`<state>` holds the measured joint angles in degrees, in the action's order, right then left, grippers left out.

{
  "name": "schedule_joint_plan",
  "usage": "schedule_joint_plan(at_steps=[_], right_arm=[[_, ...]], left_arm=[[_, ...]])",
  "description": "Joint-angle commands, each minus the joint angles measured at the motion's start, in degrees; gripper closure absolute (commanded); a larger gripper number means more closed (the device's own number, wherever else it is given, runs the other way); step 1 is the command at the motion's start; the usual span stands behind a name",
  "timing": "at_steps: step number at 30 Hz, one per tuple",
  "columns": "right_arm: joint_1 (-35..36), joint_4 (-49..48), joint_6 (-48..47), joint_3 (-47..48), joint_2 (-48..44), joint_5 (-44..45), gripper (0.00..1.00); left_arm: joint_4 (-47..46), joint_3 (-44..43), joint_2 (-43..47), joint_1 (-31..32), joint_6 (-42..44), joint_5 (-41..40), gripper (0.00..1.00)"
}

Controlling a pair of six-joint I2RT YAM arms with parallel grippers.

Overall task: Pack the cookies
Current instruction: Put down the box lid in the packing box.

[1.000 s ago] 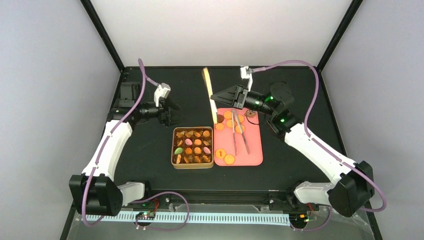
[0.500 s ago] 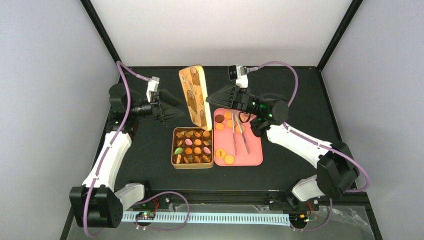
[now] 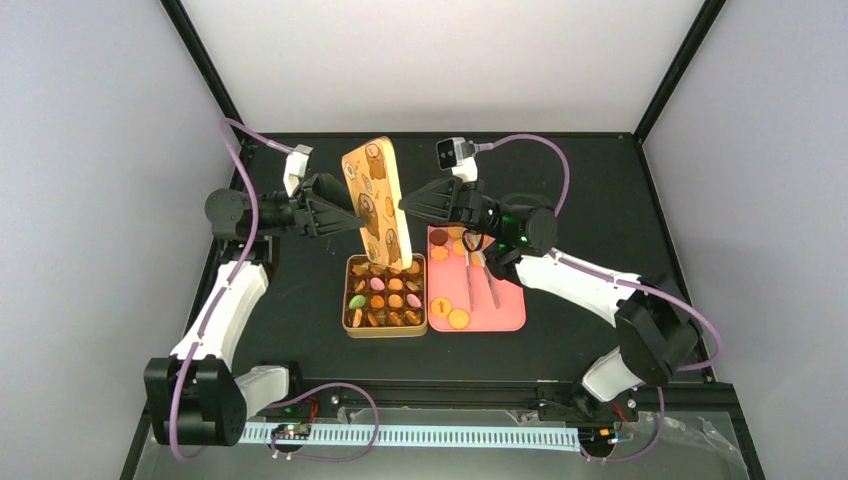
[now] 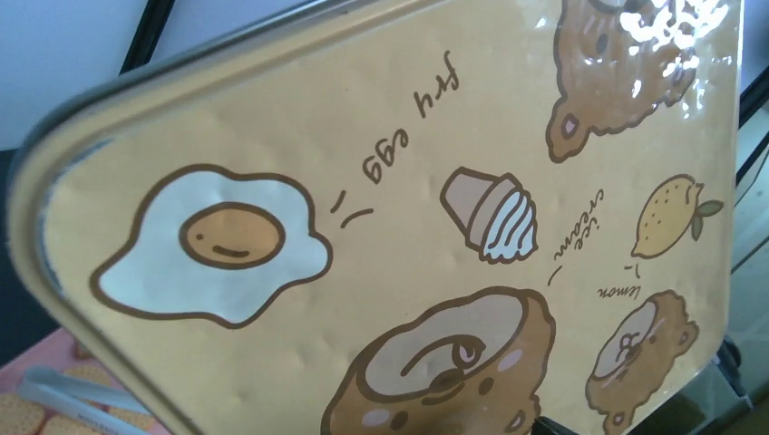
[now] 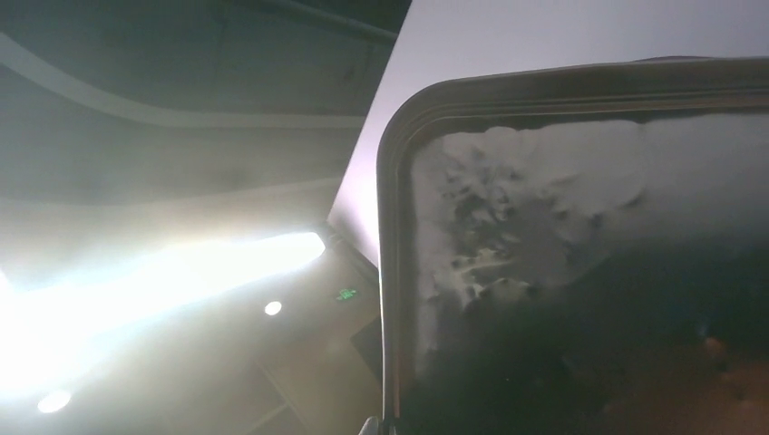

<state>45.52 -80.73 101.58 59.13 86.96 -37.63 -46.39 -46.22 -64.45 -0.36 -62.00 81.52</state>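
Cookies (image 3: 385,290), orange, pink and brown, fill the square cells of the open gold tin (image 3: 349,322). More orange cookies (image 3: 458,318) lie on the pink tray (image 3: 510,300). The tin's yellow cartoon-printed lid (image 3: 375,200) stands almost upright over the tin's back edge. My right gripper (image 3: 405,207) is shut on the lid's right rim; the right wrist view shows the lid's dark underside (image 5: 589,272). My left gripper (image 3: 352,214) stands open just left of the lid's printed face (image 4: 408,227), which fills the left wrist view.
Metal tongs (image 3: 482,278) lie across the pink tray among the loose cookies. A dark brown cookie (image 3: 439,237) sits at the tray's back left corner. Black table (image 3: 300,300) surrounds tin and tray; grey walls stand on both sides.
The right arm swung the lid left to above the tin and turned its printed face toward the left. The left gripper moved right, up to the lid.
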Motion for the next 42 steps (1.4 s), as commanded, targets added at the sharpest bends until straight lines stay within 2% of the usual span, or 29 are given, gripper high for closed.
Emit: schedule_joint_plan(at_steps=[1,4,6,12,16,18,19,23,25,29,30,33,38,42], right_arm=[[0.7,-8.8,1.3,1.7,1.6,1.7,0.99],[0.7,-10.3,1.3,0.4,1.8,2.7,0.99],[0.7,-11.0,1.2,-0.5,1.8,2.9,0.99],[0.1,-11.1,0.9,-2.6,1.8,2.1,0.99],[-2.3,-11.1,2.6,-3.4,1.8,0.0,0.99],[-4.2,-10.9,3.8,-3.4,1.9,-1.8,0.99],[-5.0,-10.6,4.3,-3.4,2.0,-2.7,0.99],[-7.0,-7.8,5.7,-0.6,4.2,-8.6,0.99],[-7.2,-7.9,6.2,-0.3,6.0,-9.8,0.99],[-7.1,-8.8,6.1,-1.7,8.4,-11.3,0.96],[-7.3,-8.4,5.8,-2.0,8.9,-12.6,0.90],[-8.1,-6.6,3.5,-4.0,9.6,-14.4,0.59],[-11.4,3.5,-3.9,-8.8,7.1,-15.3,0.39],[-13.8,8.6,-7.3,-12.3,4.8,-15.3,0.34]], left_arm=[[-19.5,0.2,-0.7,0.1,-15.4,2.3,0.25],[-20.8,-0.6,-0.4,0.1,-17.4,2.9,0.39],[-20.4,-1.1,0.0,0.2,-17.8,3.2,0.45],[-17.1,-2.8,0.9,1.2,-17.5,4.2,0.52],[-7.7,-4.1,1.9,1.4,-11.5,6.1,0.56],[3.9,-5.4,3.1,1.4,-3.1,7.7,0.56],[12.3,-6.8,3.7,1.4,5.5,8.8,0.57],[67.6,-19.2,1.6,1.0,51.1,17.0,0.61],[78.0,-22.1,-1.0,0.6,55.6,19.3,0.63],[75.9,-20.0,-1.8,-0.5,57.5,18.6,0.69],[75.0,-19.2,-1.6,-0.5,56.9,17.2,0.70],[73.1,-17.4,-0.8,-0.6,56.3,13.0,0.73],[70.7,-15.6,0.7,-1.7,55.2,5.5,0.81],[78.3,-16.3,-0.5,-1.9,61.8,-0.2,0.80]])
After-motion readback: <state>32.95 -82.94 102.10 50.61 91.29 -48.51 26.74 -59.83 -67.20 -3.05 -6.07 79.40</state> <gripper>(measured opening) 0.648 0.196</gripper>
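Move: The box lid, still held up steeply in the right hand, has its middle some 3 cm to the left hand's right and 5 cm above it, level with it fore and aft. From the left hand the packing box stands about 5 cm ahead, straight in line sideways and roughly 35 cm below; the pink tray is about 11 cm ahead, 21 cm right and 37 cm down. From the right hand the lid's middle lies about 5 cm ahead, 4 cm left and 5 cm below, the box about 11 cm ahead, 8 cm left and 46 cm below. The left fingers, nearly wide open at the lid's lower left edge, close on the lid and take it over while the hand stays almost in place, then that hand sinks about 5 cm towards the packing box, easing a little forward. The right fingers stay shut on the lid's other side until the left grip has narrowed, the hand shifting slightly left-right and forward, then open to well over half as the right hand drops about 9 cm and goes some 7 cm forward, tipping its fingers lower. ##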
